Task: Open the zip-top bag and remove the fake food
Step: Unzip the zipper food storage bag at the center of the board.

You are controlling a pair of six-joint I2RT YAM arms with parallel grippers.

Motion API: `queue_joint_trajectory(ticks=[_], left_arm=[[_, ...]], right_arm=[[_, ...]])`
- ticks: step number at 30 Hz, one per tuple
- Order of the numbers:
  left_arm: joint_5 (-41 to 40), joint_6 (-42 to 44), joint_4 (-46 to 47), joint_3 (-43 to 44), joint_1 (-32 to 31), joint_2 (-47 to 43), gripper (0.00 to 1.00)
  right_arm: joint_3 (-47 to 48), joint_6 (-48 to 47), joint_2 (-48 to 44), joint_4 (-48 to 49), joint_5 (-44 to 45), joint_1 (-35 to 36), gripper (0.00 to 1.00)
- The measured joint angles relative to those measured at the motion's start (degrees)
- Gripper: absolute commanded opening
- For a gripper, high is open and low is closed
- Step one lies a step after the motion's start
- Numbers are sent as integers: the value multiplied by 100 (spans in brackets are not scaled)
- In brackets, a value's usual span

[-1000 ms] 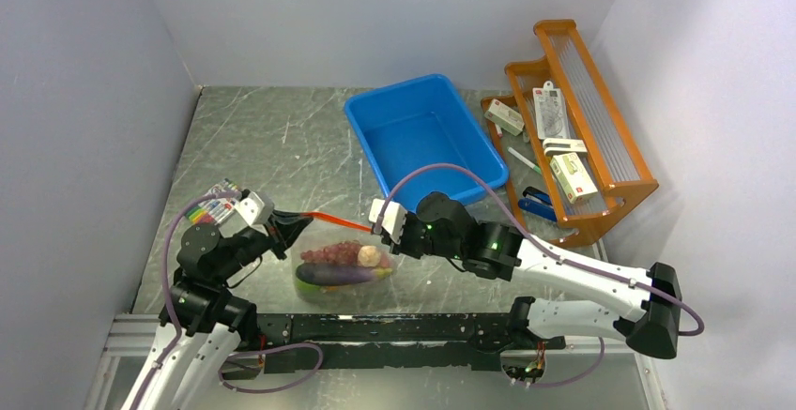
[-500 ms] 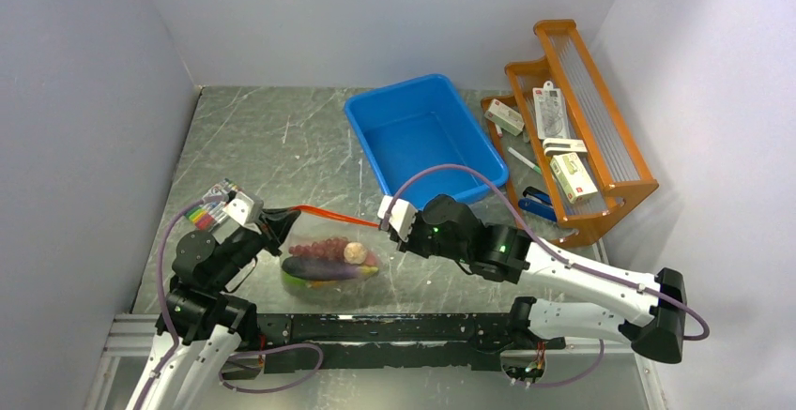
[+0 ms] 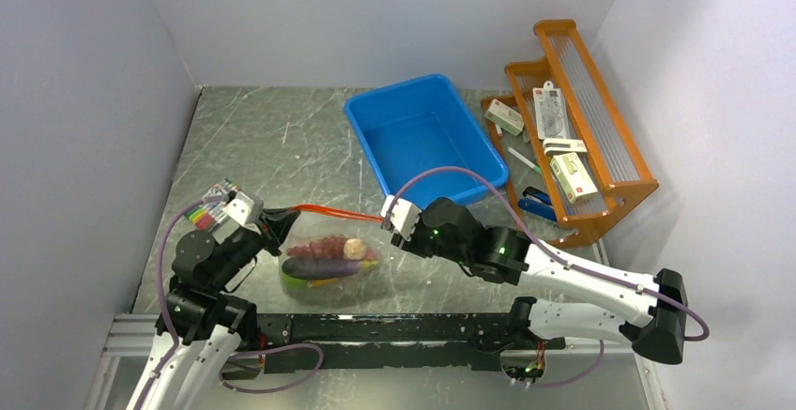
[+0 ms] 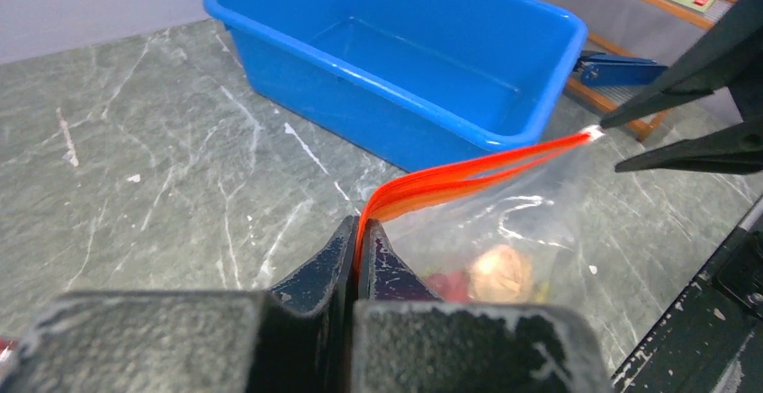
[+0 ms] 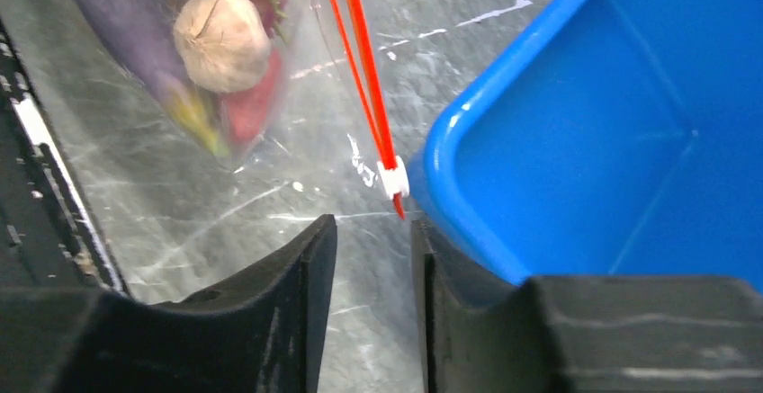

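The zip-top bag [image 3: 330, 262] hangs from my left gripper between the arms, its red-orange zip strip [image 3: 329, 211] stretched taut. My left gripper [image 4: 360, 227] is shut on the strip's left end [image 4: 468, 173]. My right gripper [image 5: 373, 222] stands open, nothing between its fingers; the strip's white slider [image 5: 393, 180] hangs just beyond its tips. In the top view the right gripper [image 3: 392, 221] sits at the strip's right end. Fake food shows through the plastic: a beige bulb [image 5: 220, 38], a purple eggplant [image 3: 319, 266], dark red grapes [image 3: 324, 245].
A blue bin [image 3: 424, 138] stands just behind the right gripper, its rim [image 5: 450, 141] close to the slider. A wooden rack [image 3: 573, 129] with small boxes is at the right. A pack of markers [image 3: 211, 208] lies by the left arm.
The right gripper has opened and let go of the strip's slider end. The left gripper drew the bag a little to the left, stretching the strip out.
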Motion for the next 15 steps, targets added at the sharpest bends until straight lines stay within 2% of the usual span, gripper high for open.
queue_joint_trajectory(ticks=[3, 7, 11, 15], left_arm=[[361, 46, 107, -2, 2, 15, 7], [1235, 81, 442, -7, 2, 317, 7], [1895, 127, 632, -7, 0, 874, 7], [2288, 140, 702, -7, 0, 1156, 7]], right_arm=[[-33, 81, -70, 37, 212, -7, 46], [-66, 236, -358, 479, 151, -11, 53], [-374, 505, -876, 1412, -205, -13, 62], [-750, 942, -1095, 2140, -382, -13, 63]])
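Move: Just beyond the right fingertips, roughly 2 cm left, 1 cm ahead and 1 cm below the hand point, is the white slider at the zipper's right end. From that hand the pale round food sits about 7 cm left, 2 cm back and 11 cm down; the eggplant 13 cm left, 5 cm back and 13 cm down; the blue bin's middle 19 cm ahead, 8 cm right and 12 cm down. From the left hand the slider is some 14 cm right, 1 cm back and 5 cm lower. Rising about 7 cm away from the slider it has already let go, the right hand spreads its part-open fingers much wider, drifts a little left and tilts them up nearly 30 degrees, from slanting down to almost level. The left hand, still pinching the zipper's left end, carries it about 5 cm right towards the slider and a little back, rising slightly then sinking, while turning clockwise. ##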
